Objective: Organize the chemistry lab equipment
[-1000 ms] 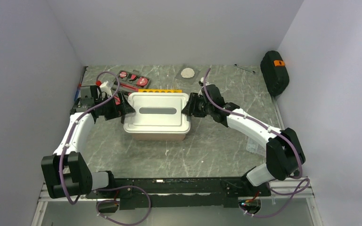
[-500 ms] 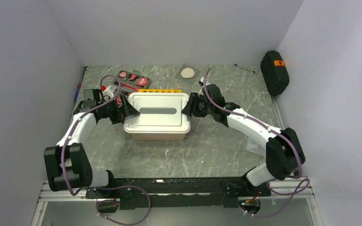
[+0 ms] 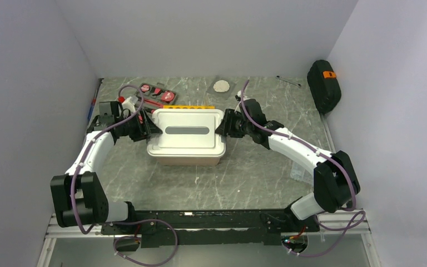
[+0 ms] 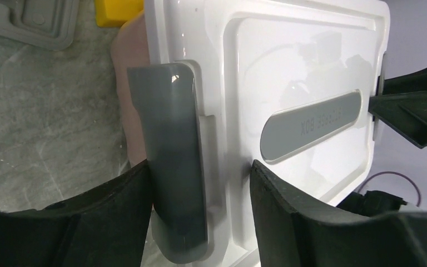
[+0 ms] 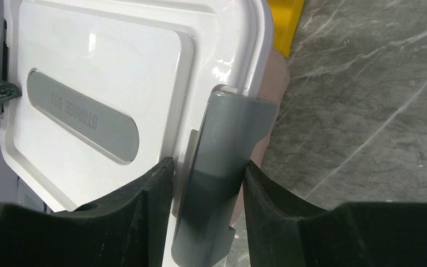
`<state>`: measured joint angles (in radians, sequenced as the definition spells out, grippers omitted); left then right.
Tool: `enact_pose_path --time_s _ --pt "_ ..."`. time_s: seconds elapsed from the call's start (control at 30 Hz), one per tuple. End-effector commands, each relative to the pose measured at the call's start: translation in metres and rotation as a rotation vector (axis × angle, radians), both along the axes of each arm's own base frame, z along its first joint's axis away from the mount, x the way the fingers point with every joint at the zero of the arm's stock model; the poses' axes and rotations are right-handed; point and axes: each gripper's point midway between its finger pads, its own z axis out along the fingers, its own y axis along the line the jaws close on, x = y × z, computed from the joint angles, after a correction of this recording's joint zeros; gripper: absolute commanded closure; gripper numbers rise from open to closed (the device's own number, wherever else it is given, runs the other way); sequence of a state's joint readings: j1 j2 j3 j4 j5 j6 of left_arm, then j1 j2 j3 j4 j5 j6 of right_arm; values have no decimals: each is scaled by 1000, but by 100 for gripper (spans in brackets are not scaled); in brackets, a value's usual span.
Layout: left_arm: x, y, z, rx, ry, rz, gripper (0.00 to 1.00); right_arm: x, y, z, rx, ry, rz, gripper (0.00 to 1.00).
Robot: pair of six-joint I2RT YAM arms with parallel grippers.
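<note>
A white-lidded storage box (image 3: 186,130) stands mid-table, with a grey latch at each end. My left gripper (image 3: 151,129) is at its left end. In the left wrist view its jaws (image 4: 200,167) straddle the left latch (image 4: 172,156): one finger touches the latch, while a gap shows before the other, which is over the lid (image 4: 289,67). My right gripper (image 3: 221,129) is at the right end, shut (image 5: 207,165) on the right latch (image 5: 222,167). Of the chemistry lab equipment, only the yellow test-tube rack (image 3: 189,107) peeks out behind the box, its corner (image 5: 286,22) visible past the lid.
A red-and-black tool kit (image 3: 157,93) lies behind the box on the left. A clear bag with a white disc (image 3: 221,85) and a small metal tool (image 3: 288,81) lie at the back. A black case (image 3: 323,85) leans on the right wall.
My left gripper has slid in onto the box's left end and its jaws have narrowed round the latch. The right gripper and the box have stayed put.
</note>
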<state>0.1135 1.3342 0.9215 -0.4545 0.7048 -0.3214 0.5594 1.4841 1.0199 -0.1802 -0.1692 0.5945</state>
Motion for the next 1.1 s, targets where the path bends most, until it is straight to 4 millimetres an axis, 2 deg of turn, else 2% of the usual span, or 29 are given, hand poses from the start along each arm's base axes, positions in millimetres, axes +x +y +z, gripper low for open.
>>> enact_pose_path --time_s 0.0,0.37,0.57,0.67,0.77,0.83,0.9,1.07 --pt "-5 7 -14 168 8 -11 40 -6 -23 -38 -160 32 18 78" --pt "-9 7 -20 330 12 -28 54 -8 -21 -39 -148 38 22 79" --pt "-11 7 -21 368 15 -31 54 -6 -24 -36 -150 29 0 78" --pt "-10 9 -17 380 1 -22 50 -5 -28 -32 -157 19 -24 74" --pt "-9 10 -12 384 -19 -16 31 -4 -33 -24 -164 -2 -50 58" --pt "-8 14 -8 405 -32 1 13 -3 -35 -14 -161 -25 -62 42" --pt "-5 21 -1 435 -59 33 3 -2 -37 -5 -159 -48 -63 23" --pt "0 38 28 496 -181 130 1 -2 -43 25 -161 -103 -71 2"
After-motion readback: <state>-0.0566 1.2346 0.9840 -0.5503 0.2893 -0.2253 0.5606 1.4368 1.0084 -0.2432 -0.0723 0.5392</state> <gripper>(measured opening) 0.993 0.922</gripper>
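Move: Each hand already grips a grey latch on the short ends of the closed storage box. The left latch lies about level with the left hand and 1 cm to its left, the right latch about at the right hand, both roughly 1 cm below. The lid's middle is some 13 cm right of the left hand and 13 cm left of the right. From the left hand, the yellow rack stands about 12 cm ahead, 13 cm right and lower; the tool kit about 17 cm ahead and 2 cm left. The left hand stays at the left latch, its fingers squeezing very slightly tighter across it and the lid edge while the wrist rolls its left side up about 10 degrees, then opens fully and backs off about 1 cm left and up, rolling some 10 degrees farther. The right hand keeps its pinch on the right latch without moving until near the end, when it opens nearly wide and slips about 2 cm to the right, outward from the box. ##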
